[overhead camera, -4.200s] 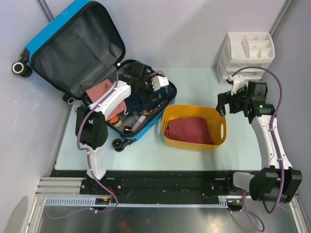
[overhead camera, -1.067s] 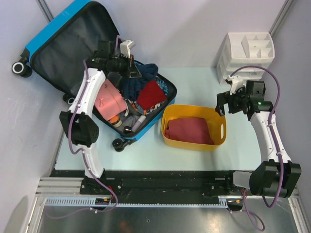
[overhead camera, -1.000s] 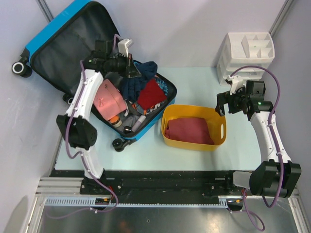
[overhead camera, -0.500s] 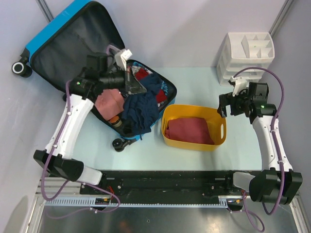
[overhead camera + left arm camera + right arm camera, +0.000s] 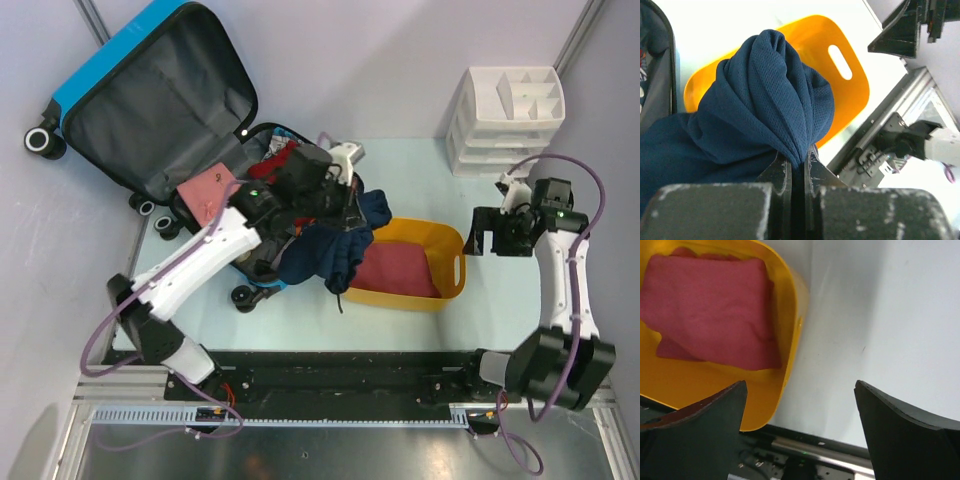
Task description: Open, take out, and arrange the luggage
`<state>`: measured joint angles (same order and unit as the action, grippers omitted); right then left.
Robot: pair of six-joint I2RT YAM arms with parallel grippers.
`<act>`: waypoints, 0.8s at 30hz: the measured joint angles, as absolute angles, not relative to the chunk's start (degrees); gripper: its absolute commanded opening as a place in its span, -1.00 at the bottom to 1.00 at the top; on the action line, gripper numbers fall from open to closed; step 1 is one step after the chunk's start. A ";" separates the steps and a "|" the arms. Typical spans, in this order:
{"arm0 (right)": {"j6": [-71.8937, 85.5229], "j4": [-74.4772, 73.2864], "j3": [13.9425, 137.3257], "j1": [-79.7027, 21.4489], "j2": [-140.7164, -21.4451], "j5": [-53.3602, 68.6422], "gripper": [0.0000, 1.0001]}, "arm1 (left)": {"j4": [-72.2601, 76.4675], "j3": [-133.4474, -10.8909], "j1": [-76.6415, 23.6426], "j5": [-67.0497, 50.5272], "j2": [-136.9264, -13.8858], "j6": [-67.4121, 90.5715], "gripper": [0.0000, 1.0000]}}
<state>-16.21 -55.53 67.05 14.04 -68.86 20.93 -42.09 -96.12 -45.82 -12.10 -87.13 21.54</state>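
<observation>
The luggage, a bright-blue suitcase, lies open at the back left, its lid with dark lining leaning on the wall. Its lower half holds clothes and small items. My left gripper is shut on a navy mesh garment, which hangs over the suitcase's right edge and the left rim of the yellow tub. In the left wrist view the fabric is pinched between the closed fingers of the left gripper. My right gripper hovers open and empty, right of the tub. In the right wrist view it is above bare table.
A folded red cloth lies in the tub, also seen as the red cloth from the right wrist. A white drawer organiser stands at the back right. A pink pouch rests at the suitcase hinge. The table's front rail is near.
My left arm has carried the navy garment out of the suitcase, rightward and forward, to the tub's left rim. The right arm has drawn slightly right, away from the tub.
</observation>
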 measured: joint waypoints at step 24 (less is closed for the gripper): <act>-17.72 -63.07 67.66 18.63 -92.25 36.71 -1.00 | -25.54 -104.49 -57.71 -7.66 -112.60 23.09 -1.00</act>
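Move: The left hand, holding the navy garment, has the yellow bin's middle about 13 cm to its right, 3 cm back and 25 cm below, the maroon cloth lying in it; the open suitcase is some 16 cm left, 5 cm ahead and 25 cm down. From the right hand, the bin's right rim lies about 3 cm left, 1 cm back and 8 cm below, and the white drawers about 25 cm ahead and 8 cm right. Left carries its navy garment about 15 cm right and down over the bin; right sinks, pinching its right rim. ##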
